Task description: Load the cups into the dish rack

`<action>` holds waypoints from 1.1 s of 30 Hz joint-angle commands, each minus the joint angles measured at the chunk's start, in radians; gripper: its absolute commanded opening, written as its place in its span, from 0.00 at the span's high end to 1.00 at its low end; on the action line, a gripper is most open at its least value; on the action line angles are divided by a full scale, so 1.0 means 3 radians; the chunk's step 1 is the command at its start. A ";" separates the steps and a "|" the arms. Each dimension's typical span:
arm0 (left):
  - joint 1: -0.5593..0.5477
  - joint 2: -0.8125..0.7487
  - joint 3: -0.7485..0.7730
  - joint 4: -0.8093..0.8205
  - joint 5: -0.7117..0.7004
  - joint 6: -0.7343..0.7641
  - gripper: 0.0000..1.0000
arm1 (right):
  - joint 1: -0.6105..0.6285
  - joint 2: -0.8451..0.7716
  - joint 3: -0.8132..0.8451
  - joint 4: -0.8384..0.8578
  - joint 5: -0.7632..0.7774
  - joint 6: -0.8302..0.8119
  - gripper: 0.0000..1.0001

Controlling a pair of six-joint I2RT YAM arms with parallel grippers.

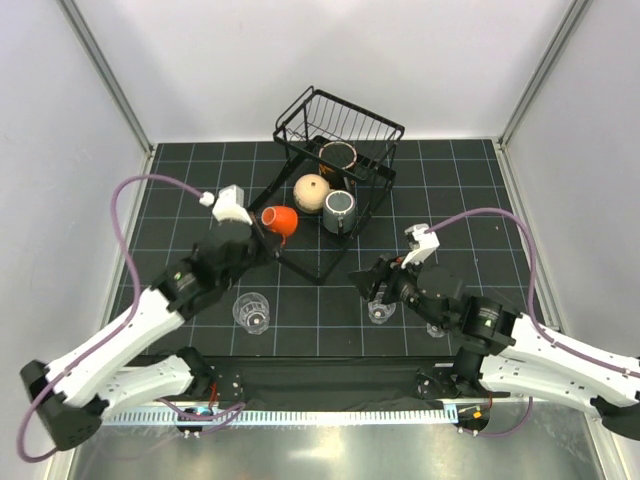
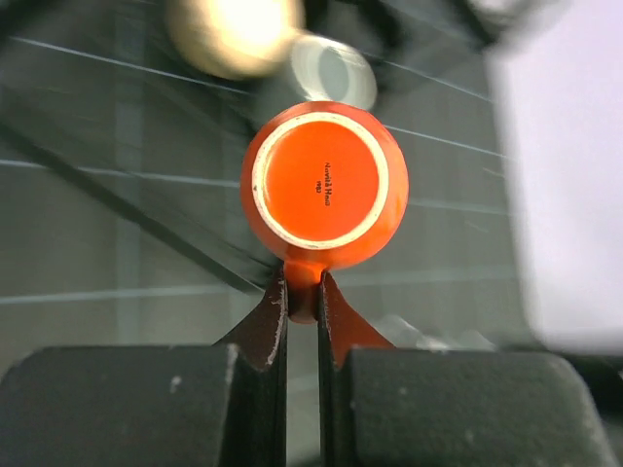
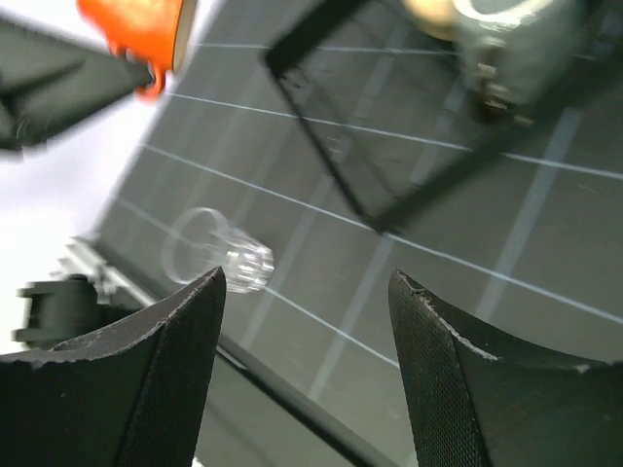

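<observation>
My left gripper is shut on the handle of the small red-orange cup and holds it bottom-up at the left edge of the black dish rack. In the left wrist view the cup's base faces me and the gripper pinches the handle. The beige mug, grey mug and brown-rimmed cup sit in the rack. My right gripper is open and empty beside a clear tumbler. Two more tumblers stand on the mat, one on the left and one on the right.
The rack's raised wire basket is at the back. The rack's lower frame corner lies ahead of my right gripper. White walls enclose the black gridded mat on three sides.
</observation>
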 commanded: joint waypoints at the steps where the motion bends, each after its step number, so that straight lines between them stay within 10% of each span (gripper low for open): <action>1: 0.0370 0.0455 0.0243 -0.0165 0.0113 0.0469 1.00 | 0.0010 -0.0253 0.0171 -0.0795 0.0396 0.0043 0.31; 14: 0.0698 0.2183 0.0908 0.0122 -0.0414 0.0776 1.00 | 0.0010 -0.0990 0.0247 -0.1363 0.0682 0.0027 0.31; 33: 0.0979 0.3375 0.1613 0.0357 -0.0690 0.0950 1.00 | 0.0015 -0.1026 0.0201 -0.1271 0.0846 -0.0208 0.31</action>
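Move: The orange cup hangs by its handle in the left fingers. Its free spot in the rack lies about 19 cm ahead, 3 cm left and 21 cm below that hand. The beige mug stands roughly 22 cm ahead and 7 cm right, the grey mug some 17 cm ahead and 14 cm right, both about 19 cm lower. From the empty right hand, the small glass is about 3 cm ahead, 6 cm right and 19 cm below. Keeping its pinch on the orange cup's handle, the left hand swoops down and forward, about 18 cm each way, into the rack's left side beside the beige mug, easing off towards the end while the wrist rolls left side up and tips the fingers down to a steep slant. The right hand, open and empty, swings about 10 cm right, high above the small glass, and slows almost to a stop. ##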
